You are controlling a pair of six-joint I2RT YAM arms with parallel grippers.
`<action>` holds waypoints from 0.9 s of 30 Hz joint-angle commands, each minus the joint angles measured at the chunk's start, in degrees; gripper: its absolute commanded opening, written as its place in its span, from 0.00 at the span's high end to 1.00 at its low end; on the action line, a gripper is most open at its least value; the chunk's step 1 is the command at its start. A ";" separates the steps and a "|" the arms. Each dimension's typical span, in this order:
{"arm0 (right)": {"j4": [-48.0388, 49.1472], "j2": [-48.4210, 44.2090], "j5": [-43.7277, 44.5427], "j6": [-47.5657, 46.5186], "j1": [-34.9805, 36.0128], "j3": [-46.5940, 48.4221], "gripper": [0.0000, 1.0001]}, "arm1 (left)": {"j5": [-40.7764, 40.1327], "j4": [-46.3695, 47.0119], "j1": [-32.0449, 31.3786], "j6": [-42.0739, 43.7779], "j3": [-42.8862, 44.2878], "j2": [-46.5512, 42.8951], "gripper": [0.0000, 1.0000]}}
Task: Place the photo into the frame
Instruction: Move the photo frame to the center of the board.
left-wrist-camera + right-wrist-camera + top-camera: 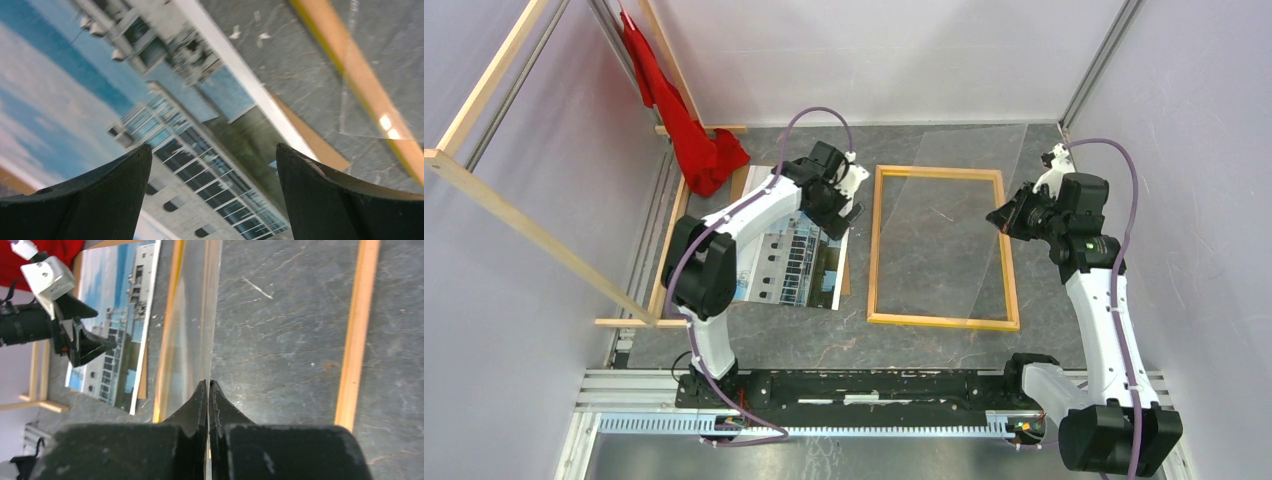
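Observation:
The photo [789, 265], a building against blue sky, lies face up on the table left of the frame [943, 321]. The frame lies flat with its light wood side showing. My left gripper [849, 205] hovers open just over the photo's [100, 80] right edge, and its jaws [212, 150] hold nothing. My right gripper [1002, 217] is shut on the edge of a clear sheet [954, 210], which it holds tilted over the frame. In the right wrist view, the closed fingertips [208, 382] pinch the sheet [192, 330] edge-on, with the frame's rail [356, 335] to the right.
A brown backing board [310, 140] lies under the photo and shows along its right edge. A red cloth [694, 130] hangs at the back left corner. Light wooden bars [494, 190] stand along the left wall. White walls enclose the table.

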 commanded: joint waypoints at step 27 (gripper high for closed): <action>-0.90 -4.21 27.95 1.10 -0.63 8.76 1.00 | 9.25 7.89 -5.92 -9.30 4.59 9.09 0.00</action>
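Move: The photo frame's left bar lies about 7 cm to the left hand's right, 2 cm back and 8 cm below it; the frame's middle is some 24 cm right and 3 cm back. The photo lies about 13 cm left of that hand, level with it. From the right hand, already holding the clear sheet, the frame's right bar is about 9 cm right, 3 cm ahead and 23 cm below, and the left bar about 24 cm left, 3 cm ahead. Bring the open left gripper about 8 cm right, off the photo's right part towards the frame's left bar, sinking a little and swinging the fingertips slightly to the right. Meanwhile keep the right fingers shut on the clear sheet and carry it some 7 cm right; dip briefly, then rise above the starting height while turning the wrist about 20 degrees clockwise. ##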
